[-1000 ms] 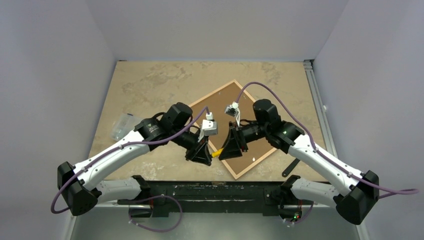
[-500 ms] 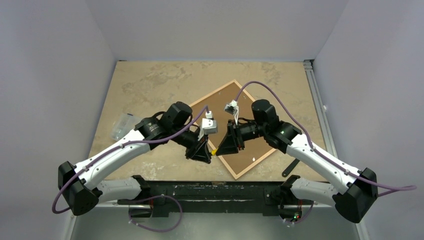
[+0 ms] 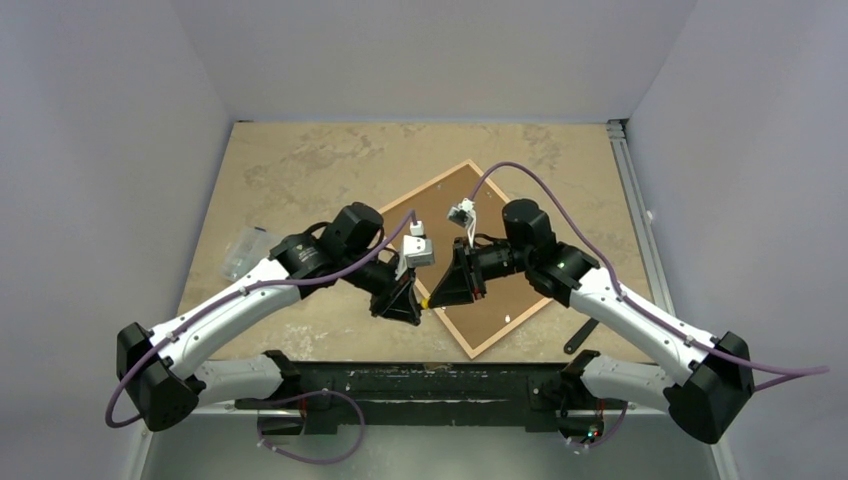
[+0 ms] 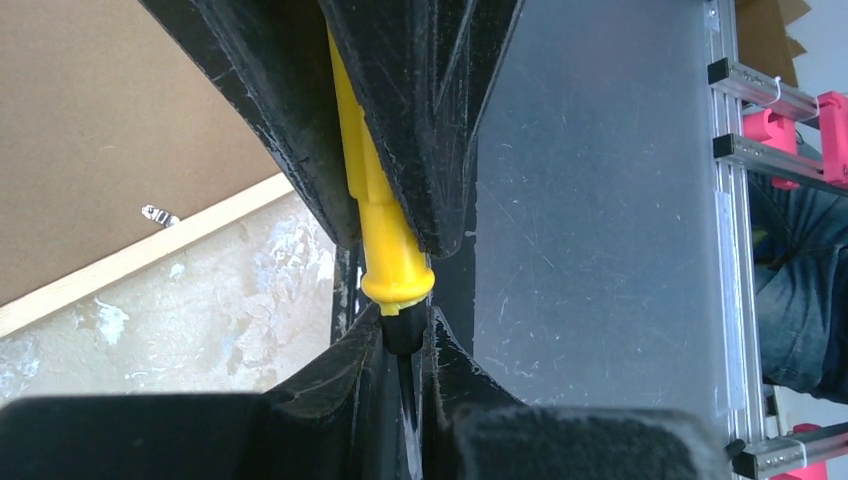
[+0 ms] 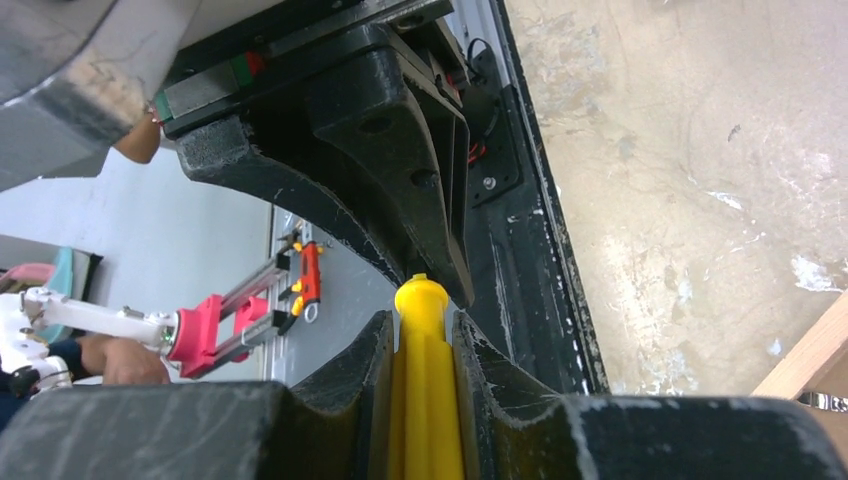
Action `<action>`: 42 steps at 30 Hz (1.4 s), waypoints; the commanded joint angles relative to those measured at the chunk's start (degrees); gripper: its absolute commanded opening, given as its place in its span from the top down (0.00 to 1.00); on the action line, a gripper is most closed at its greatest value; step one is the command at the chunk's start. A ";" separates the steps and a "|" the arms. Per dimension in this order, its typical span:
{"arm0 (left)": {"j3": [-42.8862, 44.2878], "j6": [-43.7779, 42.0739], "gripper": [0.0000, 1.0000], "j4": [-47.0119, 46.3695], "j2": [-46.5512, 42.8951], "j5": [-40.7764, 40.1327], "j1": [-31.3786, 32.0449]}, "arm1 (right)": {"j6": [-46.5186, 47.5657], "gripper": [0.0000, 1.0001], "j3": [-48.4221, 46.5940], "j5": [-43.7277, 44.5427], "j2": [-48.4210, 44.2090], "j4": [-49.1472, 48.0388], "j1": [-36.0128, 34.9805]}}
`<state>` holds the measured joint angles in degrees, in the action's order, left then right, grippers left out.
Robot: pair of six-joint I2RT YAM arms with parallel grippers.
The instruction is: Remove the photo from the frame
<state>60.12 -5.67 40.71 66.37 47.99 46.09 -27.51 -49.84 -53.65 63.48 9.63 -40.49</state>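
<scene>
The frame (image 3: pixel 512 326) lies face down on the table, its thin light-wood border around the brown backing board (image 3: pixel 450 205). The photo is hidden beneath that board. Above the frame's near-left edge, a yellow-handled screwdriver (image 3: pixel 428 300) hangs between both grippers. My left gripper (image 3: pixel 413 306) is shut on its black shaft (image 4: pixel 405 335). My right gripper (image 3: pixel 442 297) is shut on the yellow handle (image 5: pixel 428 380), whose rounded end sticks out past the fingertips. In the left wrist view, the frame's border (image 4: pixel 150 260) and a metal clip (image 4: pixel 158 214) show at left.
A clear plastic piece (image 3: pixel 245 250) lies at the table's left. A black tool (image 3: pixel 580 337) rests near the front right corner. An aluminium rail (image 3: pixel 635 200) runs along the right edge, and a black bar (image 3: pixel 420 375) borders the front.
The right gripper slid left along the yellow handle toward the left gripper and its jaws closed on it. The left gripper stayed shut and still.
</scene>
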 commanded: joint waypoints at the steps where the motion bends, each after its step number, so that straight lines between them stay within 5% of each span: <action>1: 0.07 1.54 0.95 -4.28 -0.34 0.37 -1.17 | 0.59 1.00 1.57 5.02 -1.44 -1.48 -0.03; 5: -1.63 10.89 0.52 -10.05 -1.02 0.98 -8.63 | -0.35 1.00 5.49 18.40 -5.21 -1.48 0.00; 8: -3.55 18.00 0.40 -16.11 -2.93 -1.53 -14.11 | -1.79 1.00 7.34 30.69 -5.49 -0.86 -0.02; 15: -4.24 42.48 0.35 -15.64 1.79 -21.31 -26.24 | -7.62 1.00 12.03 51.24 -4.12 -5.93 -0.10; 21: -9.51 58.25 0.32 -19.51 7.72 -24.74 -31.79 | -7.76 1.00 10.54 61.19 0.68 -6.31 -1.95; 28: -7.19 60.59 0.29 -19.76 16.06 -29.23 -31.85 | -7.28 1.00 9.43 68.92 4.04 -8.35 -6.53; 42: -5.97 60.15 0.36 -28.38 29.13 -28.04 -31.85 | -5.94 1.00 7.35 66.84 13.62 -16.42 -9.42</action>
<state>51.68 53.23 17.69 93.47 19.51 14.37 -34.26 -38.92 12.51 74.96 -1.39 -49.06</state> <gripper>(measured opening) 0.669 0.198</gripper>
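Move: The metal clip near the far end of the frame's left edge lies about 22 cm ahead of the right hand, 6 cm left and 24 cm below. On that edge, the nearer clip is some 8 cm ahead and 4 cm right of the hand; the backing's middle is 22 cm ahead, 12 cm right. For the left hand, the frame's left edge is about 25 cm ahead, 7 cm left and 20 cm down, its far-left corner 34 cm ahead, 12 cm left. The screwdriver comes free of the left fingers, which open to about two thirds, and stays gripped by its handle in the right hand, which carries it some 15 cm down and 13 cm forward towards the far clip, swinging clockwise. The left hand goes about 23 cm forward and 11 cm left, then sinks 17 cm towards the frame's left edge, turning counter-clockwise and tipping down. ##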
